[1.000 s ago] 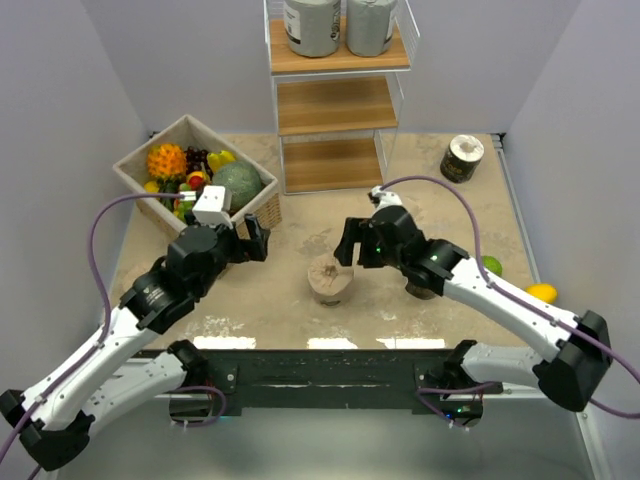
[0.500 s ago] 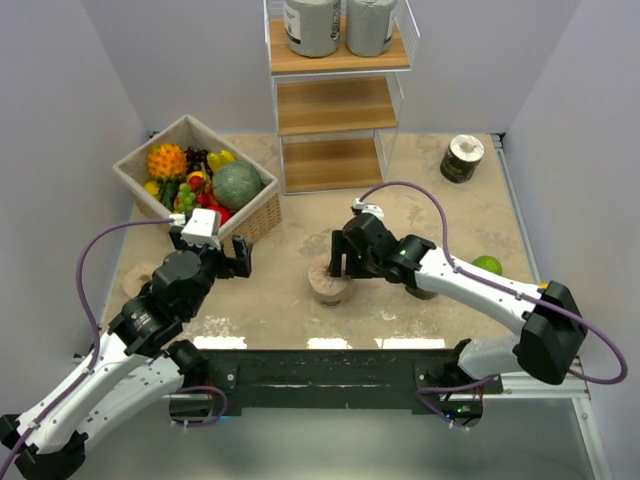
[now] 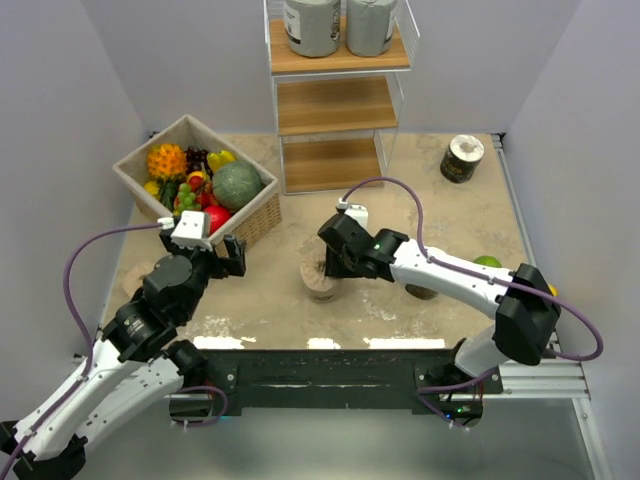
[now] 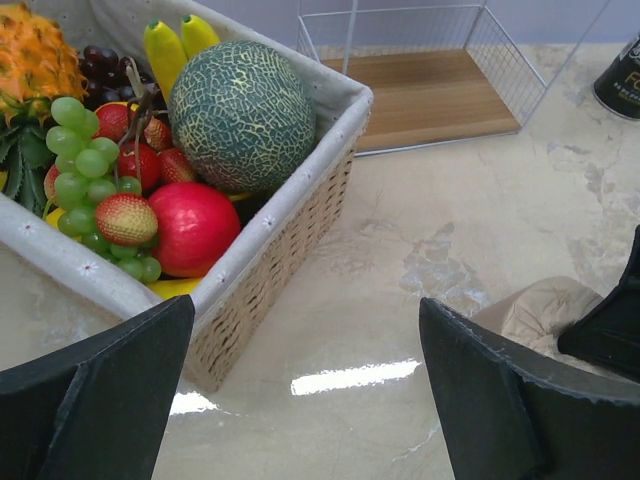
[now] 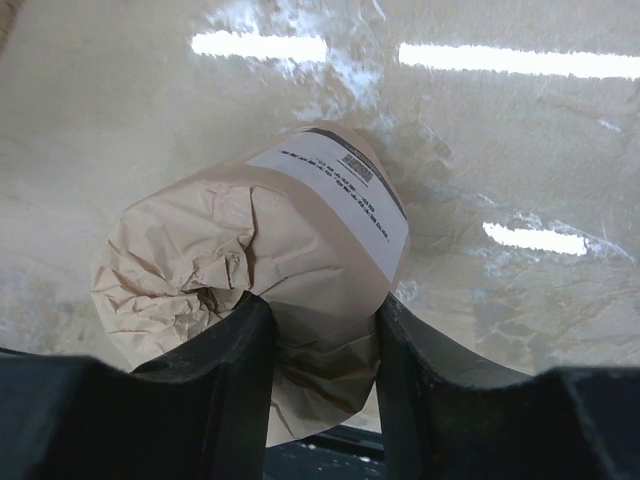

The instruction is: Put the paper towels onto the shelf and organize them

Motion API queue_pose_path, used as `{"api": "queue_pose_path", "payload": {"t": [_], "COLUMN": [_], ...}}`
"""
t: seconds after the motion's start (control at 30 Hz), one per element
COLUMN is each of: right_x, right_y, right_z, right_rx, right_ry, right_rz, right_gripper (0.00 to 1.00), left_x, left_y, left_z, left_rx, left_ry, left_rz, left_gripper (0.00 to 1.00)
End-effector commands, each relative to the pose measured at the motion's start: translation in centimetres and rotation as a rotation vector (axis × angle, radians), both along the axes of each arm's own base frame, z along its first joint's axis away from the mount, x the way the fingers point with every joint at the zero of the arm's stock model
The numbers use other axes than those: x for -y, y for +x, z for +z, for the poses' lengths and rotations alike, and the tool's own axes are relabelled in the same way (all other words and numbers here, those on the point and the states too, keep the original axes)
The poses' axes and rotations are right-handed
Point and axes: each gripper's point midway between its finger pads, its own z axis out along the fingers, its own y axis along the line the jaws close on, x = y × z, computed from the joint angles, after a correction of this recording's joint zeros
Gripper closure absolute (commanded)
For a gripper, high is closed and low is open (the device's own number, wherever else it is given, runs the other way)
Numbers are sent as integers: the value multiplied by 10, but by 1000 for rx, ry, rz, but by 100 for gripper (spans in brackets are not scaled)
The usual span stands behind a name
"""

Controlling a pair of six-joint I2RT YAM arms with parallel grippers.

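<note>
A tan paper towel roll (image 3: 320, 278) with a white label lies at the table's middle, and my right gripper (image 3: 333, 262) is shut on it. In the right wrist view its crumpled wrapper (image 5: 260, 260) is pinched between the fingers of the right gripper (image 5: 315, 340). Two grey rolls (image 3: 312, 25) stand on the top board of the shelf (image 3: 337, 105). A dark roll (image 3: 462, 157) stands at the back right. My left gripper (image 3: 230, 256) hangs open beside the basket, nothing between the jaws of the gripper (image 4: 305, 400). The tan roll (image 4: 540, 310) shows at that view's right edge.
A wicker basket (image 3: 262, 213) of fruit stands back left, close to the left gripper; it takes up the upper left of the left wrist view. A lime (image 3: 487, 263) lies behind the right forearm. A dark object (image 3: 421, 291) is half hidden under that arm.
My right gripper moved left and down onto the tan roll and closed on it. The left arm drew back toward the near left, still open.
</note>
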Motion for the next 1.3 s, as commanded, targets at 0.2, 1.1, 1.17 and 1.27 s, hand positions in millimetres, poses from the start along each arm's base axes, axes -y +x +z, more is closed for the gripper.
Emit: {"api": "queue_pose_path", "payload": {"t": [0.2,1.1,1.17,1.27], "right_x": [-24,-22,-20,-18], "right_y": [112,254,256,257], "right_z": [151,291,295,296], "right_rx": [393,746,756,754], "right_ry": [250,716,729,734], "right_rz": [-290,-740,-757,-776], "right_gripper": [65,62,62,63], "left_x": [-15,-21,-22,-23], "left_y": [1,-3,-4,-4], "left_z": [19,23,24,25], "left_rx": [58,77,78,82], "left_ry": [-30,-49,-50,-54], "left_rz": [74,91,93,98], "left_gripper": [0,0,0,0]}}
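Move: The brown paper towel roll is already pinched in my right hand, low over the table. The empty left half of the middle shelf lies about 31 cm ahead, 5 cm left and 14 cm up. The lower shelf is also about 31 cm ahead, but 9 cm down; the left grey pack on the top shelf is some 33 ahead, 4 left and 38 up. The fruit basket sits 18 ahead, 28 left. From my left hand, that spot is about 33 cm ahead and 17 right, roughly level. I keep my pinch on the brown roll and swing it up and forward together in my right hand, fast, to the left part of the middle shelf: about 25 cm out and nearly as far up, the rise mostly done before the last stretch forward. On the way my wrist swings the fingers up from steeply downward, rolls its left side up and turns clockwise, some 35 degrees each. ##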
